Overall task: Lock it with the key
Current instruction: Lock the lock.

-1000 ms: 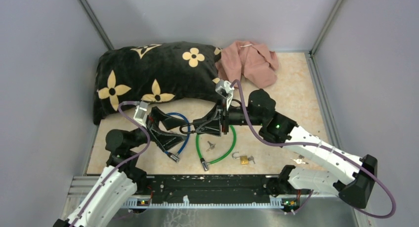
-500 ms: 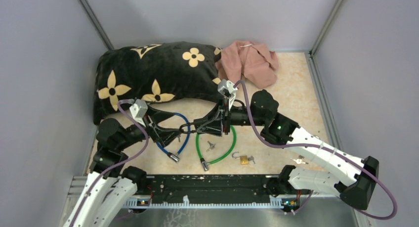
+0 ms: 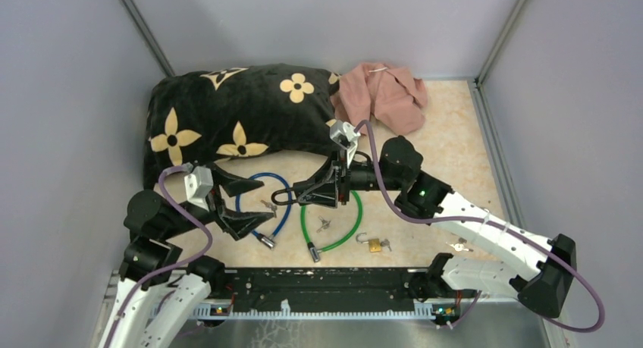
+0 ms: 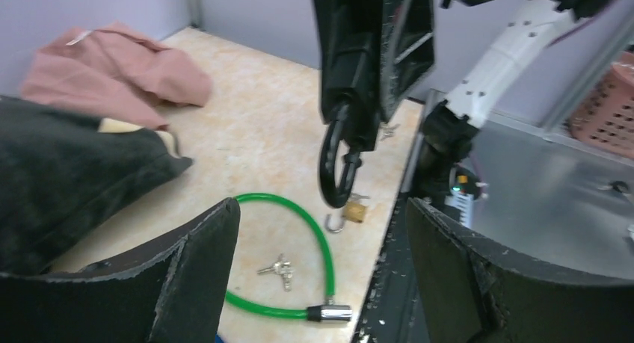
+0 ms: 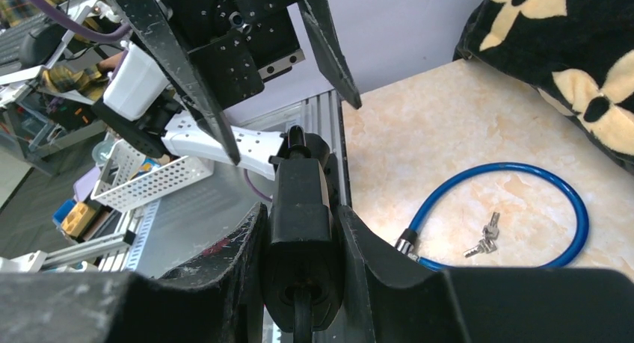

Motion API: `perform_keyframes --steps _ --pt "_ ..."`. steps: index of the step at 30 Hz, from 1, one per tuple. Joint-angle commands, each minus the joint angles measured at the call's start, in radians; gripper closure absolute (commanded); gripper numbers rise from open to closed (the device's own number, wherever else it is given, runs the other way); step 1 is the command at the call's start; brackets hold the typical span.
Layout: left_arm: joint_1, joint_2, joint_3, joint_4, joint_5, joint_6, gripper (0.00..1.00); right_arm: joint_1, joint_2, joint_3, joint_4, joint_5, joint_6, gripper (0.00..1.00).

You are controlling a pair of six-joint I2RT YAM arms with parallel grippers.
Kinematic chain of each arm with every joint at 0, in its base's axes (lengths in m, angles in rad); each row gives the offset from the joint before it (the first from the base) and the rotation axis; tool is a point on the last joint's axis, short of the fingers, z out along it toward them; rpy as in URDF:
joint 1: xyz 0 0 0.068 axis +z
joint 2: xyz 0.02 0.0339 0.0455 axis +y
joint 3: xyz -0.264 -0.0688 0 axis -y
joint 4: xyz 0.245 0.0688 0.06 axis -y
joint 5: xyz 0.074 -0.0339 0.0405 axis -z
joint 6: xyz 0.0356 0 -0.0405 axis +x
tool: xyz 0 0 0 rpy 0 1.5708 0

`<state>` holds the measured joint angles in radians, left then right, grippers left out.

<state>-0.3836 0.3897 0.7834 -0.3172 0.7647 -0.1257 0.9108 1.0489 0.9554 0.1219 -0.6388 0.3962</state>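
My right gripper (image 3: pixel 307 192) is shut on a black lock (image 3: pixel 288 197) and holds it above the floor. In the right wrist view (image 5: pixel 301 216) the lock body (image 5: pixel 299 201) fills the jaws. Its black loop (image 4: pixel 336 164) hangs down in the left wrist view. My left gripper (image 3: pixel 261 204) is open wide and empty, left of the lock and apart from it. In its own view (image 4: pixel 323 208) nothing is between the fingers (image 4: pixel 202 268). One key bunch (image 3: pixel 267 205) lies inside the blue cable (image 3: pixel 277 211). Another (image 3: pixel 324 223) lies inside the green cable (image 3: pixel 345 230).
A brass padlock (image 3: pixel 374 245) with an open shackle lies near the front edge. A third key bunch (image 3: pixel 459 247) lies by the right arm. A black flowered pillow (image 3: pixel 235 113) and a pink cloth (image 3: pixel 383 94) lie at the back. Grey walls close in three sides.
My left gripper has drawn back to the left, away from the black lock's loop, and now stands clear of it. My right gripper still holds the lock in about the same place.
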Motion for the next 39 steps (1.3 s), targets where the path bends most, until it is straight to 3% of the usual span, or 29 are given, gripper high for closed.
perform_keyframes --steps 1,4,7,11,16,20,26,28,32,36,39 --pt "0.004 0.006 -0.074 0.297 0.145 -0.276 0.15 -0.007 -0.007 0.033 0.165 -0.044 0.030 1.00" --pt "0.011 0.021 -0.131 0.475 0.185 -0.381 0.24 -0.007 -0.011 0.032 0.165 -0.051 0.033 1.00" --pt "0.014 0.040 -0.154 0.509 0.156 -0.420 0.47 -0.007 -0.019 0.026 0.168 -0.058 0.036 1.00" --pt "0.018 0.060 -0.162 0.566 0.166 -0.456 0.54 -0.006 -0.030 0.015 0.178 -0.062 0.040 1.00" --pt "0.018 0.081 -0.170 0.610 0.199 -0.472 0.76 -0.006 -0.031 0.004 0.197 -0.064 0.044 1.00" --pt "0.017 0.100 -0.164 0.555 0.260 -0.425 0.60 -0.006 -0.036 0.012 0.197 -0.062 0.041 1.00" --pt "0.018 0.117 -0.152 0.475 0.277 -0.387 0.53 -0.006 -0.046 0.018 0.175 -0.059 0.030 1.00" --pt "0.017 0.119 -0.158 0.488 0.270 -0.398 0.62 -0.005 -0.046 0.016 0.180 -0.062 0.033 1.00" --pt "0.018 0.120 -0.167 0.562 0.257 -0.433 0.97 -0.006 -0.044 0.012 0.176 -0.063 0.033 1.00" --pt "0.018 0.115 -0.186 0.629 0.234 -0.486 1.00 0.014 -0.029 -0.007 0.194 -0.030 0.022 1.00" --pt "0.018 0.136 -0.224 0.768 0.209 -0.585 1.00 0.048 0.020 -0.033 0.298 -0.033 0.044 1.00"
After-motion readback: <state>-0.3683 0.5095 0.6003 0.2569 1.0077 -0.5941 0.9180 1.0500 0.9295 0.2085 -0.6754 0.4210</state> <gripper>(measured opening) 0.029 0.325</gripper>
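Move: The left hand, open, has the black lock's shackle about 4 cm to its right, level with it in height and in reach. The lock body sits in the right hand's grip, some 8 cm right of the left hand; from the right hand the shackle is about 4 cm to the left. Roughly 33 cm below, on the table, lie the blue cable's lock end, 6 cm ahead and 3 cm left of the left hand, and the green one's, 4 cm ahead and 10 cm right. Rightward by about 3 cm and a touch back, the left hand slides its open fingers around the shackle, turning some 15 degrees clockwise so they point straighter at the lock and tip slightly up. It bobs up and down a little as the fingers narrow and ease open again, then shuts them nearly fully, pinching the shackle's bow. The right hand keeps its grip on the lock body, nearly still. ##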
